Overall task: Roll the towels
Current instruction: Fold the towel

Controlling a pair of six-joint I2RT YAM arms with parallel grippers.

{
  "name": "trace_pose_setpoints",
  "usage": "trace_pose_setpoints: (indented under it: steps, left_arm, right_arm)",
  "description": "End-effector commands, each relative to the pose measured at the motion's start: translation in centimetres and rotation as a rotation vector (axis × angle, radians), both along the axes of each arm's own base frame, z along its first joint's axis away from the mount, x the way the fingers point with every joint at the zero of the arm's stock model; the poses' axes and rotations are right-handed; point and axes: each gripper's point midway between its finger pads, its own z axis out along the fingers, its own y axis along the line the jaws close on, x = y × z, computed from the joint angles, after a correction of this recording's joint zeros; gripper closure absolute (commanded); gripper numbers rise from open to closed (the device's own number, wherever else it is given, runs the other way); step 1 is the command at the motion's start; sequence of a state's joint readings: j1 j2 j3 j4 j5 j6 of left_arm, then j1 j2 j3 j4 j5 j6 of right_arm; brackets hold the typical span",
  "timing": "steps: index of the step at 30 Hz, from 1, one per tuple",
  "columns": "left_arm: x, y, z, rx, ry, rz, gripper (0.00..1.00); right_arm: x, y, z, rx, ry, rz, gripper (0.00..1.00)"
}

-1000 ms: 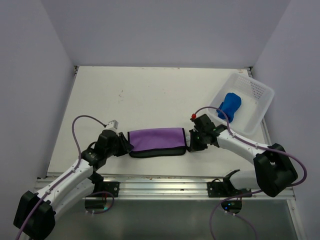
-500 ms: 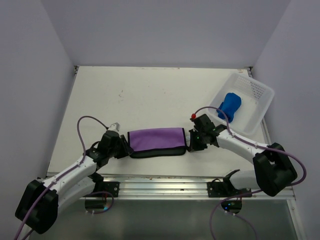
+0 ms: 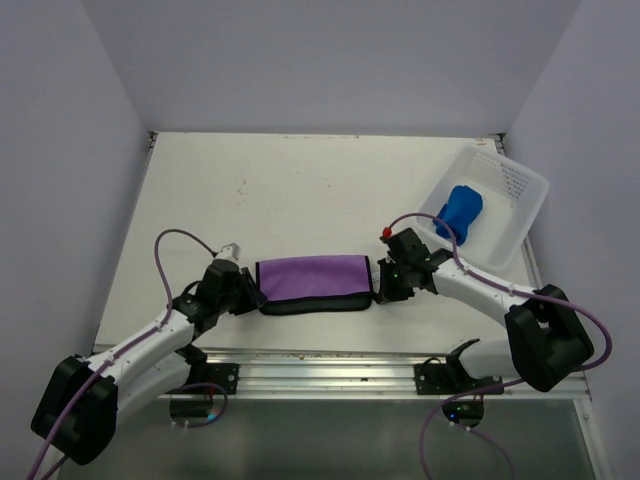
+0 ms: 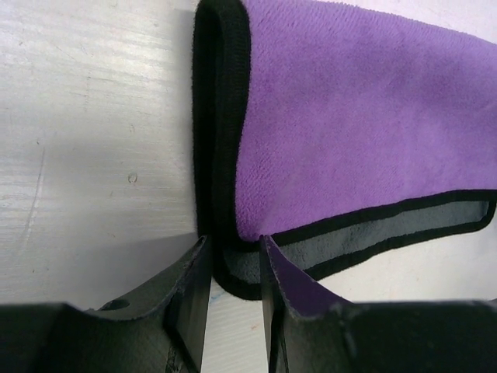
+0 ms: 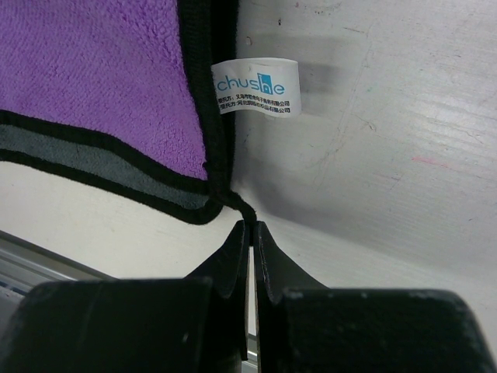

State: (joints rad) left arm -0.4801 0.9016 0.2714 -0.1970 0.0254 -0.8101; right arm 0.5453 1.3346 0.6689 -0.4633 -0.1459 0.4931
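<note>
The purple towel (image 3: 312, 278) with black trim lies folded flat near the table's front edge, between the two arms. My left gripper (image 3: 254, 293) is at its left end. In the left wrist view that gripper (image 4: 233, 250) is closing on the thick folded corner of the towel (image 4: 349, 116). My right gripper (image 3: 379, 287) is at the right end. In the right wrist view it (image 5: 252, 229) is shut on the black trim, which is drawn to a point at the corner of the towel (image 5: 93, 78). The blue towel (image 3: 462, 210) lies rolled in the basket.
The white perforated basket (image 3: 525, 215) stands at the right edge of the table, tilted toward the back right. A white brand label (image 5: 255, 87) sticks out from the purple towel's right edge. A metal rail (image 3: 320, 365) runs along the near edge.
The left arm has shifted slightly, its gripper staying at the towel's left end. The towel, the right arm and the basket have not moved.
</note>
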Motion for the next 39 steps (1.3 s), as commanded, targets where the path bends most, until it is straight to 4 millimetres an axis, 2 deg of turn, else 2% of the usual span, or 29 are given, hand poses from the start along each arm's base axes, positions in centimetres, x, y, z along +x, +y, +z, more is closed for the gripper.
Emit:
trace_pose_setpoints:
  steps: [1,11,14,20,22,39]
  left_arm:
    - [1.8,-0.1,1.9,0.017,-0.074,0.011,0.66]
    - [1.9,-0.2,1.4,0.019,-0.059,0.010,0.71]
    - [2.0,-0.4,1.4,0.011,-0.062,0.009,0.76]
    - [2.5,-0.6,2.1,0.003,-0.087,0.010,0.97]
    - [2.7,-0.6,2.5,-0.002,-0.098,0.011,1.00]
    - [2.9,-0.6,5.2,-0.021,-0.147,0.012,1.00]
  right_arm:
    - [0.4,0.3,0.7,0.010,-0.026,0.001,1.00]
    - [0.2,0.2,0.4,0.009,-0.025,0.002,1.00]
    - [0.2,0.2,0.4,0.013,-0.026,0.003,1.00]
    - [0.3,0.3,0.7,0.018,-0.032,0.005,1.00]
    - [0.3,0.2,0.9,0.017,-0.035,0.003,1.00]
    - [0.1,-0.5,2.4,0.002,-0.066,-0.008,1.00]
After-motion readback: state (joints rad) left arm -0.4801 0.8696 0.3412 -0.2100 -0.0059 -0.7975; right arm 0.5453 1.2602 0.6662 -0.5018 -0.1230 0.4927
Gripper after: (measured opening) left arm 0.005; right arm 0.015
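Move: The near-left corner of the purple towel's top layer lies right between the left hand's half-open fingers, about 1 cm ahead; the towel's middle is some 10 cm to the right and 3 cm ahead, while the lower layer's near-left corner sits 2 cm back. The right hand already holds the near-right corner, with the left corner about 24 cm to its left and level with it, and the care label roughly 5 cm ahead, 2 cm lower. Ease the left gripper forward barely a centimetre, keep it low and shut its fingers on the top layer's near-left corner. Then raise that corner about 3 cm, going forward about 1.5 cm over the towel as it rises. Keep the right corner pinched and still until the left has closed, then lift it about 1 cm as well. ##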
